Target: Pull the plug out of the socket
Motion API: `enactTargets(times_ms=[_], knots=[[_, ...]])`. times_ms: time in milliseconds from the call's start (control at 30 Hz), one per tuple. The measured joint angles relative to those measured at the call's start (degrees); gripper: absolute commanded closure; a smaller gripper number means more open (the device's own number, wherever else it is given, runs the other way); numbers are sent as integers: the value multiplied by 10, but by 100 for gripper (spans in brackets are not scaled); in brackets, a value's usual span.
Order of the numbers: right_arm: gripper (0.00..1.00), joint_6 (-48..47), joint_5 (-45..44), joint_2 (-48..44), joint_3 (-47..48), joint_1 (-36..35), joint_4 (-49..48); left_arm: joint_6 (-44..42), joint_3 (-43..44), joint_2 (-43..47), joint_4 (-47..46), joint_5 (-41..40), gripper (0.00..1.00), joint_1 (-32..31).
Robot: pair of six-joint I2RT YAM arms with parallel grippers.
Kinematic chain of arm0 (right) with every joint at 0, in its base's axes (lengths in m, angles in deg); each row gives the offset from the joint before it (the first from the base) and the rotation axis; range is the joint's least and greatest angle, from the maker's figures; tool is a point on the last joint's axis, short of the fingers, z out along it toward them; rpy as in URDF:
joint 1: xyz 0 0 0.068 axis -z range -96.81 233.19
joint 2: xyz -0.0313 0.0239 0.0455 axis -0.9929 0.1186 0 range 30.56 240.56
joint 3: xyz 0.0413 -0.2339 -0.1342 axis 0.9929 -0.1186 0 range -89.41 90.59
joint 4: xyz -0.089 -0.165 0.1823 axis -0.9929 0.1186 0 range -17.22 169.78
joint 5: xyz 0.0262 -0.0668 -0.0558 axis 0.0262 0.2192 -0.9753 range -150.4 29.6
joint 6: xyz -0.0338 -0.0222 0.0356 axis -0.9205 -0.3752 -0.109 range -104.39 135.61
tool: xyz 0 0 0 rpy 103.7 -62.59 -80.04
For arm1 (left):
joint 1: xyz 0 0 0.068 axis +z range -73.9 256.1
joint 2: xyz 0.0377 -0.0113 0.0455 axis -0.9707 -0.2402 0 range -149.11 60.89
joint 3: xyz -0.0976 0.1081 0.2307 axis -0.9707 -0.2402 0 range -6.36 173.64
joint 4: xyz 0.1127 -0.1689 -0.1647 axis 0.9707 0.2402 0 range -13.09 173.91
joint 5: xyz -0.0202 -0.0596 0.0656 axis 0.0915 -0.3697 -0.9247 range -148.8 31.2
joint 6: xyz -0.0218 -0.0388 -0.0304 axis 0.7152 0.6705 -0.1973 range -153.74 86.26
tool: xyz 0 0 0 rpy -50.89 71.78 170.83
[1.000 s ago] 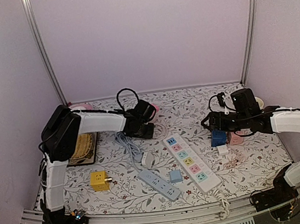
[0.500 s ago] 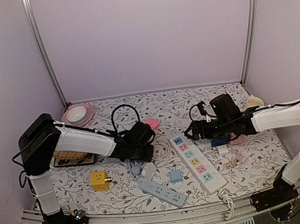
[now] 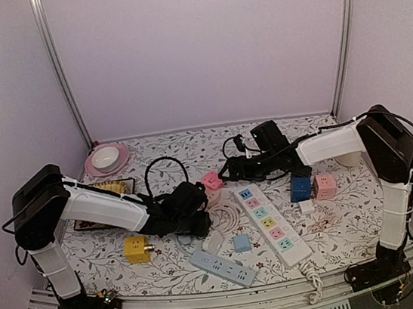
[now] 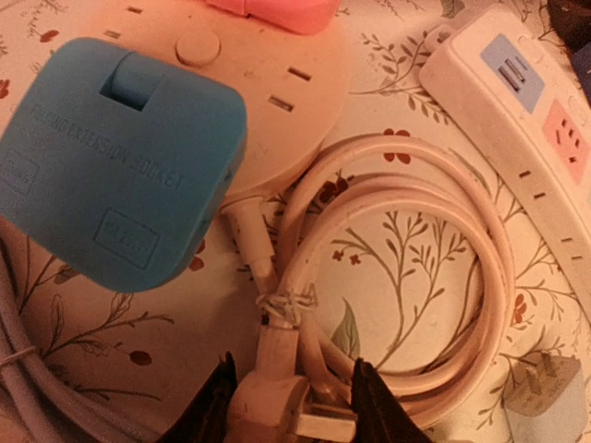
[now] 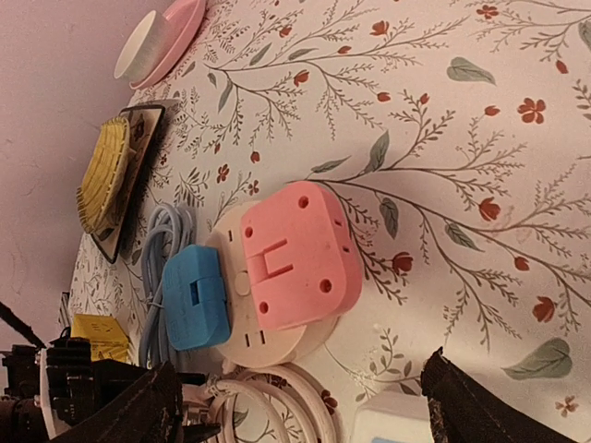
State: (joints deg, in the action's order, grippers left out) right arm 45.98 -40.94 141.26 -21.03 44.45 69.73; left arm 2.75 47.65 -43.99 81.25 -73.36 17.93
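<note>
A round cream socket [image 5: 268, 328] lies on the table with a pink plug [image 5: 297, 254] and a blue plug [image 5: 196, 297] pushed into it. The pink plug also shows in the top view [image 3: 211, 180]. The blue plug [image 4: 120, 157] and the socket [image 4: 277, 83] fill the left wrist view. My left gripper [image 4: 288, 411] is shut on the white plug [image 4: 272, 401] at the end of the socket's coiled cord [image 4: 416, 277]. It sits just in front of the socket in the top view [image 3: 193, 216]. My right gripper [image 5: 300, 415] is open and empty, close to the right of the pink plug [image 3: 231, 170].
A long white power strip [image 3: 267, 223] lies right of the socket, and a grey-blue strip [image 3: 221, 267] lies near the front edge. A yellow cube [image 3: 135, 249], a small blue adapter [image 3: 241, 243], a blue cube [image 3: 300, 188] and a pink cube [image 3: 325, 184] stand around. A pink plate [image 3: 106, 158] is at back left.
My left gripper has moved toward the near edge and the socket with its plugs has come along. My right arm has swung left across the table to the pink plug.
</note>
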Motion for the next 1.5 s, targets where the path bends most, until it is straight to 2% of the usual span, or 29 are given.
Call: enactTargets(times_ms=[67, 267, 433, 700, 900, 1067, 1300, 1500], knots=[[8, 0, 18, 32, 28, 0, -1, 5, -10, 7, -5, 1, 61, -1], [10, 2, 67, 97, 82, 1, -4, 17, -27, 15, -16, -2, 41, -2], [13, 5, 93, 119, 98, 2, -14, 19, -26, 22, -3, -14, 33, -2], [27, 29, 129, 143, 105, 7, -57, 42, -26, 98, 24, -23, 31, 13], [39, 59, 159, 166, 116, 12, -80, 80, -44, 151, 20, -5, 31, 75], [46, 92, 183, 177, 116, 13, -113, 88, -45, 136, 19, 9, 32, 120], [48, 125, 209, 187, 118, 13, -147, 82, -37, 83, 20, 17, 32, 137], [55, 140, 219, 199, 119, 13, -158, 81, -36, 75, 4, 22, 33, 155]])
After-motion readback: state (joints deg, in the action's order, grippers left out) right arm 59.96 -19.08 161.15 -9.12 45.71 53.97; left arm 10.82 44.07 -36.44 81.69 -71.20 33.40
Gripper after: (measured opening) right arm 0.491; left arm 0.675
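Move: My left fingers still hold the cord plug. The blue socket they go for next lies about 9 cm ahead, 1 cm left and 2 cm up, with the round socket under it centred 12 cm ahead and 1 cm right, about level, and the cord coil 4 cm ahead and 5 cm right, about level. For my open right hand the pink socket is about 2 cm ahead, 6 cm left and 4 cm down, the blue one 5 cm nearer me and 4 cm left of pink. I open my left hand and let the cord plug go, lift about 7 cm clear, swing left and forward with a counter-clockwise turn of some 20 degrees, then sink until the open fingers are beside the blue socket. My right hand slides left nearly 7 cm and down about 3 onto the pink socket, tilting as the fingers narrow around it and push it left. ##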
